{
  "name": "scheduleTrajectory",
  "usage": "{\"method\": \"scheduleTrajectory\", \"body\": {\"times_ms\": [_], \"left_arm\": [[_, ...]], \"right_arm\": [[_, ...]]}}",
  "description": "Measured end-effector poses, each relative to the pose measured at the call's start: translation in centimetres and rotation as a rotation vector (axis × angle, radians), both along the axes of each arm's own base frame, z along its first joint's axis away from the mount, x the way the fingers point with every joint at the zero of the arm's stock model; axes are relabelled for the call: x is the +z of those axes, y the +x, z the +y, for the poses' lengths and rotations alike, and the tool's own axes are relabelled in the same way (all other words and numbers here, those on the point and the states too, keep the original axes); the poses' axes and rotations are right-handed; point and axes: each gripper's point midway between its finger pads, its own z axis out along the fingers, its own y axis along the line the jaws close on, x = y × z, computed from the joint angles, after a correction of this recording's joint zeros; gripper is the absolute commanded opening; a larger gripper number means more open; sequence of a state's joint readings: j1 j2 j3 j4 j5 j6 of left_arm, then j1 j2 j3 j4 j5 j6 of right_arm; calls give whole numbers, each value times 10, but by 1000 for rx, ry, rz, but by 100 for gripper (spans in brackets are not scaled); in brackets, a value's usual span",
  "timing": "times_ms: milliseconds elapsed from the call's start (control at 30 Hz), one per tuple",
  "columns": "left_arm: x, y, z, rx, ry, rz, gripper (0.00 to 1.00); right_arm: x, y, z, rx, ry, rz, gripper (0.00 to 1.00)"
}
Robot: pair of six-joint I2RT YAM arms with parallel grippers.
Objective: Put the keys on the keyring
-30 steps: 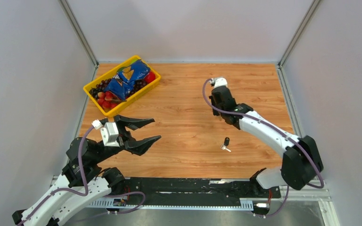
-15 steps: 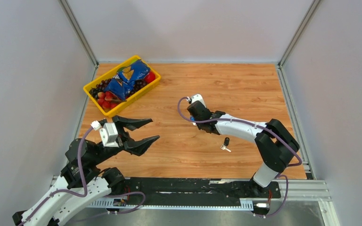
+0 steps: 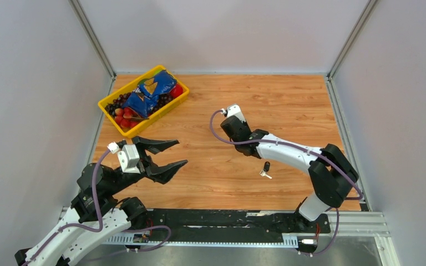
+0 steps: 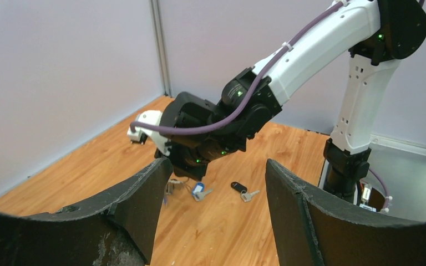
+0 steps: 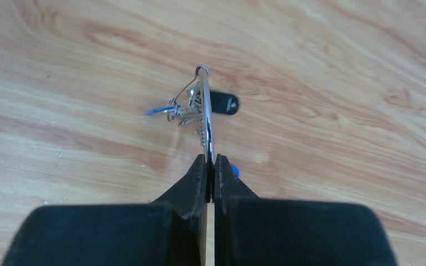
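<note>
My right gripper (image 5: 211, 162) is shut on the thin silver keyring (image 5: 205, 111) and holds it edge-on just above the table. A small cluster of keys and a blue bit (image 5: 158, 111) hang from the ring. In the top view the right wrist (image 3: 236, 130) hides the ring. A key with a black head (image 3: 265, 168) lies on the wood, seen beyond the ring as the black head (image 5: 223, 103). A key with a blue tag (image 4: 199, 190) hangs from the ring. My left gripper (image 3: 183, 152) hovers open and empty at the near left.
A yellow basket (image 3: 106, 108) with fruit and a blue bag sits at the far left corner. Grey walls close the table on three sides. The right arm's forearm (image 3: 288, 152) stretches across the middle right.
The right arm shifted a little near the table's centre and came down slightly with the keyring. The left arm has barely moved.
</note>
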State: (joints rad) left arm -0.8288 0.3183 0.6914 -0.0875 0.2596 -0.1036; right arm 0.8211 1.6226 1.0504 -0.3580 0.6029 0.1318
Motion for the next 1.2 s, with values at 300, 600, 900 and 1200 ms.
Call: {"method": "scheduleTrajectory", "body": {"times_ms": [300,600,900,1200], "left_arm": [[0,-1,1,2,0,-5,74],[-2,-3,4,7,4,0,75],[-4,-4,8,12,8,4,75],[-2,-6,10,15,-1,-3,76]], "right_arm": [[47,12,-1,-39,12,-149,0],[-57,-23,64,133,-140,18,0],[-54,-46,119,231,10,58,22],[-38,-68,140,309,153,127,47]]}}
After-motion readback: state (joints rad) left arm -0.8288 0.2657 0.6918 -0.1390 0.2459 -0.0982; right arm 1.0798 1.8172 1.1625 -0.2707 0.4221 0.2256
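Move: The right hand, gripping the keyring, is bound for bare table some 12 cm to its left, 5 cm back and 7 cm below. The loose black-fob key lies about 14 cm back and 8 cm to its right; the fruit tray stands roughly 11 cm ahead and 29 cm to its left. From the idle left hand, the laying spot is about 14 cm ahead, 5 cm right and 35 cm down. The right hand bobs up about 5 cm, sweeps left and back some 15 cm while sinking, then opens. ##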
